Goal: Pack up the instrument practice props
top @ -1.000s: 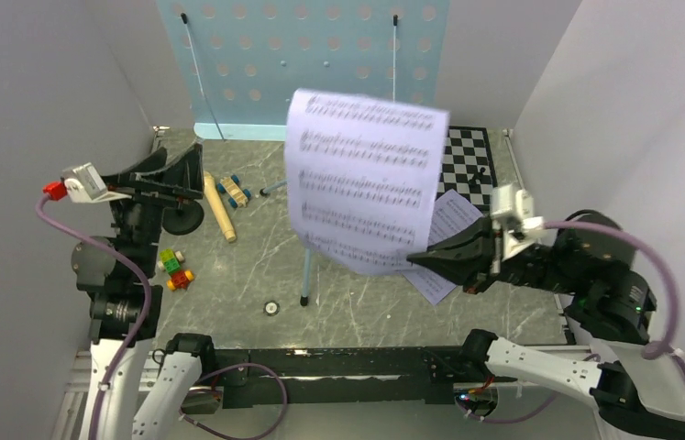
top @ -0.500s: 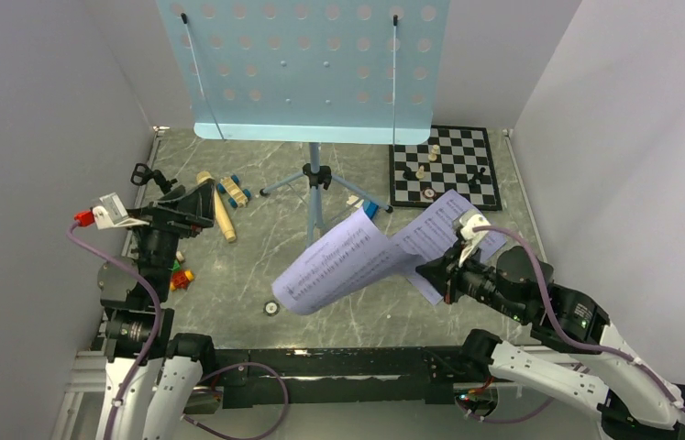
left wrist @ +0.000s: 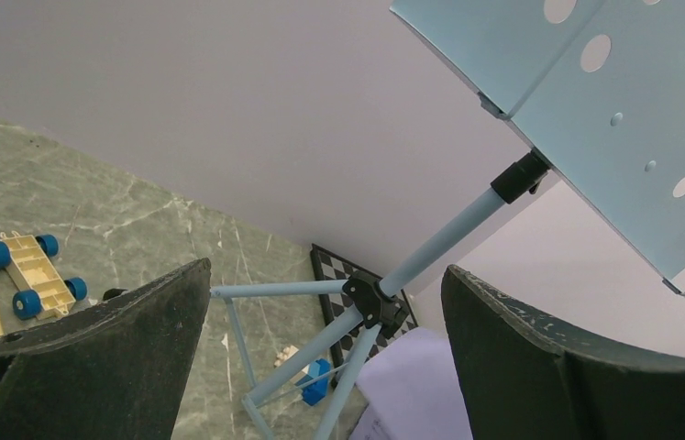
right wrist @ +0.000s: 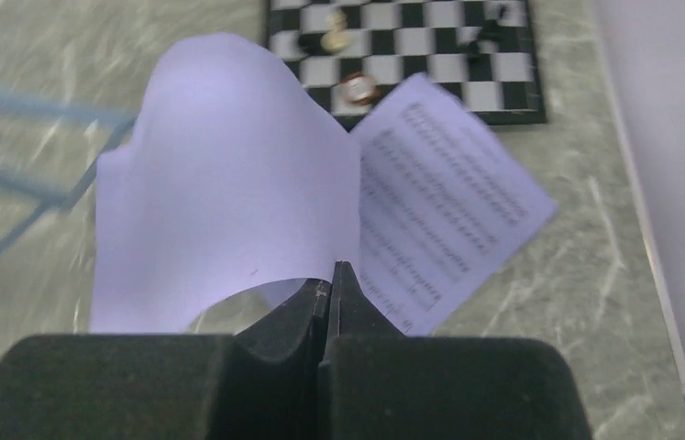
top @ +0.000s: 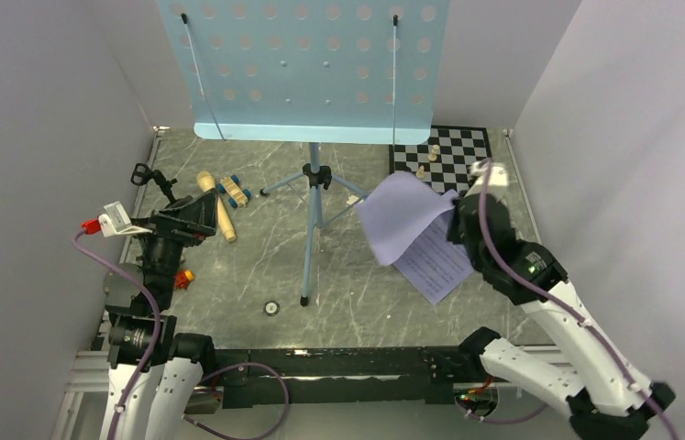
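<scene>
The tall light-blue perforated music stand rises at the back on tripod legs. My right gripper is shut on the edge of a lavender sheet-music page, which curls in the air. That held page hangs just above a second page lying flat on the table. In the right wrist view the gripper pinches the sheet between closed jaws. My left gripper is open and empty, and it faces the stand's hub. The tan microphone lies beside it. The mic stand is partly hidden.
A chessboard with pieces lies at the back right, right behind the pages. A toy car sits by the microphone. Coloured blocks lie under the left arm, and a blue block lies by the tripod. White walls close in on both sides.
The right gripper has swung the held page from the middle of the table back to the right, over the lying page. The left arm has moved down.
</scene>
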Available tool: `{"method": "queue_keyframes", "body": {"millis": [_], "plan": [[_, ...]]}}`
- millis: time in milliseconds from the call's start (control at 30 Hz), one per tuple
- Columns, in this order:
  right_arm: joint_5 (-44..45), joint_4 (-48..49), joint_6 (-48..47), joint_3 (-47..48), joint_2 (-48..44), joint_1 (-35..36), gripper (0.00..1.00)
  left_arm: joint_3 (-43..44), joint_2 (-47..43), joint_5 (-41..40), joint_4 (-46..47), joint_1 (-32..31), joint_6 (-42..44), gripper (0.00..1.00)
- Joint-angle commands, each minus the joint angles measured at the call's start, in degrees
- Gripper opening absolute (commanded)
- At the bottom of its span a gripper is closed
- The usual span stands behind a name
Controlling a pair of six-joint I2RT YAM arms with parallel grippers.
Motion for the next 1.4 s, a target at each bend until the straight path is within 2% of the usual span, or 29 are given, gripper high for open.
{"method": "queue_keyframes", "body": {"millis": [0,67,167,233,300,400,467,533,667,733,867,1067,1233,1367], "plan": [[-15.6,10.7,-2.5,0.3,-0.2,-22.1,0.0,-0.1,-0.6,0.9,1.1,-0.5,-1.7,0.99],[-25.6,13.2,-0.5,1.4,1.9,-30.4,0.0,-0.1,-0.6,0.9,1.2,-0.7,-1.6,0.99],[-29.7,16.1,3.3,4.7,5.9,-33.6,0.0,0.1,-0.4,0.4,0.9,-0.9,-1.2,0.99],[-36.1,18.0,7.8,9.0,9.7,-38.3,0.0,0.2,-0.2,0.4,1.0,-1.0,-1.1,0.99],[-46.2,19.0,13.7,14.2,14.6,-41.9,0.0,0.0,0.2,0.4,1.2,-1.1,-1.5,0.99],[-59.6,28.0,25.9,17.0,18.1,-44.9,0.0,0.0,0.5,0.5,2.9,-1.1,-1.9,0.99],[-58.8,27.3,28.4,17.6,19.5,-45.2,0.0,0.0,0.3,0.4,2.1,-1.1,-1.7,0.99],[-55.5,25.9,27.1,13.7,19.5,-45.9,0.0,-0.4,-0.6,0.4,1.7,-1.2,-1.2,0.99],[-60.6,35.7,31.9,-7.4,17.0,-48.1,0.0,-2.9,-1.8,0.4,1.8,-2.0,-1.5,0.99],[-60.6,37.6,31.7,-12.3,14.5,-48.1,0.0,-3.4,-2.0,0.4,1.7,-2.8,-1.5,0.99],[-55.4,32.0,26.2,-13.0,8.6,-45.5,0.0,-4.5,-2.2,0.4,2.8,-3.7,-2.0,0.99],[-51.4,28.1,23.4,-16.7,2.3,-43.6,0.0,-5.7,-1.6,1.8,5.1,-4.0,-3.6,0.99],[-49.7,30.0,23.2,-25.0,-0.1,-44.9,0.0,-7.3,-1.1,2.6,5.5,-4.3,-4.3,0.99],[-53.1,33.9,24.8,-31.6,0.7,-48.2,0.0,-8.5,-1.3,3.0,5.2,-4.6,-4.7,0.99]]}}
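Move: The right hand already pinches a curling sheet of music. The place it is taken to, the sheet lying on the table, has its middle about 11 cm ahead, 6 cm to the right and 27 cm below. Beyond that sheet the chessboard is centred some 36 cm ahead of this hand and 9 cm to its right, while the blue block lies about 22 cm ahead and 11 cm to its left. From the open left hand the lying sheet is roughly 12 cm ahead, 45 cm to the right and 37 cm below. With its fingers kept shut on the sheet's edge, the right hand swings forward about 14 cm, first veering right, and rises while rolling its left side up some 50 degrees, then drops steeply and draws back over the lying sheet, bobs up briefly and sinks again to finish about 10 cm lower than it began and 5 cm farther out. The left hand, empty and still open, eases a few centimetres down and slightly right. ##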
